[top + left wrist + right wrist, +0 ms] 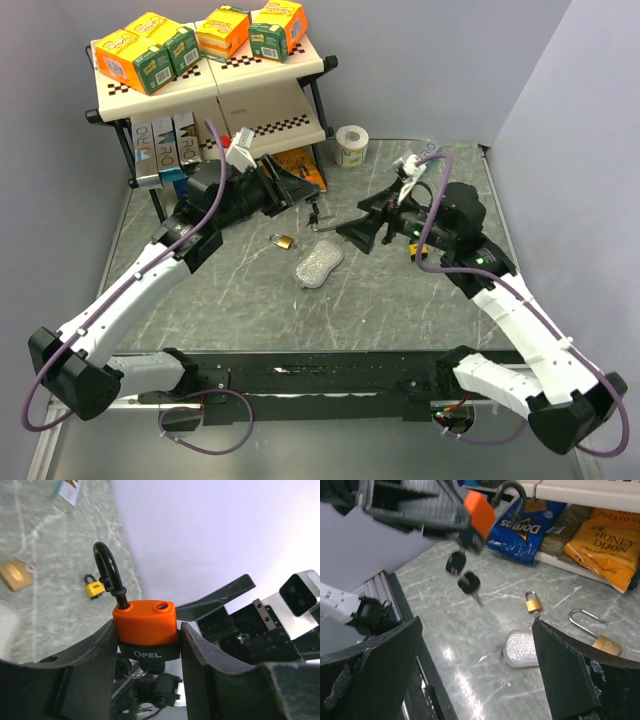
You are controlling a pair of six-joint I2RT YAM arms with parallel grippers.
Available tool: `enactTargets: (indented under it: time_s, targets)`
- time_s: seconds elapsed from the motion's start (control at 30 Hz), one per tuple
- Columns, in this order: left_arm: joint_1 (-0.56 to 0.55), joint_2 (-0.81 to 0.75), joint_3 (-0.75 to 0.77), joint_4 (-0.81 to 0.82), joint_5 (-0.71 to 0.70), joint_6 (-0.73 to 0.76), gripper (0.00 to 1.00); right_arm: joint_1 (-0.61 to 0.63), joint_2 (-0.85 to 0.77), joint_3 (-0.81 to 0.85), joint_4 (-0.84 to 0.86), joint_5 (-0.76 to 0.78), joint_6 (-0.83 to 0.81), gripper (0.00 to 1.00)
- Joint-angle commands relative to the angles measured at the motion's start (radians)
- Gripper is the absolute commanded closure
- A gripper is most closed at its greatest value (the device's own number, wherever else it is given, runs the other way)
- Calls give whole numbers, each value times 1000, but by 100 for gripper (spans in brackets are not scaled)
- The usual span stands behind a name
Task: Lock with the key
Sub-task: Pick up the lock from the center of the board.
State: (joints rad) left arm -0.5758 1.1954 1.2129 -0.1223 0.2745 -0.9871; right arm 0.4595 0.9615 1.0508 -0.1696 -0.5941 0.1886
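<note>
My left gripper [146, 630] is shut on an orange-and-black padlock [145, 622] marked OPEL, held in the air. Its black shackle [111, 572] stands open, one leg out of its hole. A key sits in the bottom of the lock, with a ring hanging from it. In the right wrist view the padlock [480, 511] is at the top, and two black-headed keys [462, 575] dangle beneath it. My right gripper [477, 670] is open and empty, a short way from the keys. In the top view the left gripper [305, 190] and right gripper [360, 230] face each other mid-table.
A small brass padlock [283, 241] and a silver glittery sponge [320, 263] lie on the table below the grippers. Another brass padlock [602, 641] with an open shackle lies nearby. A shelf [280, 130] with boxes and snack bags stands at the back left, with a toilet paper roll [351, 146] beside it.
</note>
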Motion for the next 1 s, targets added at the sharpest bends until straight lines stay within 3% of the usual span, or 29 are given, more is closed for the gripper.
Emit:
enactTargets:
  time_s: [0.0,0.53,0.97]
  targets:
    - [-38,9,2,147,-20,-116,99,83,51,60,125,209,43,1]
    - [-82,55,34,188,-87,-211,99,218,172,153,194,394,-87,5]
    - [-96,75,46,228,-77,-257,96,238,223,163,208,554,-169,41]
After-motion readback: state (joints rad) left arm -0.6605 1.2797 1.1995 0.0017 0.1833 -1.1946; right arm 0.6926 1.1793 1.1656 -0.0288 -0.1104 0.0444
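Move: The keys hanging from the orange lock, which the left fingers already hold, lie about 5 cm ahead and 9 cm to the left of the right hand, roughly level; the lock body is some 3 cm farther forward and higher. From the left hand the keys sit about 3 cm back, 1 cm right and 3 cm below. Down on the board, some 23 cm below the right hand, are the silver pad, 8 cm ahead and 7 cm left, and the small brass lock, about 15 cm ahead and 16 cm left. The right hand reaches forward and left, about 6 and 4.5 cm, bringing its open fingers up around the keys under the orange lock while it turns some 15 degrees clockwise with the fingers tipping up slightly, and late in the reach the fingers narrow from wide open to about two-thirds without gripping yet. The left hand keeps its pinch on the lock body and carries the lock some 3.5 cm to the right to meet the right hand, tilting only a little. ##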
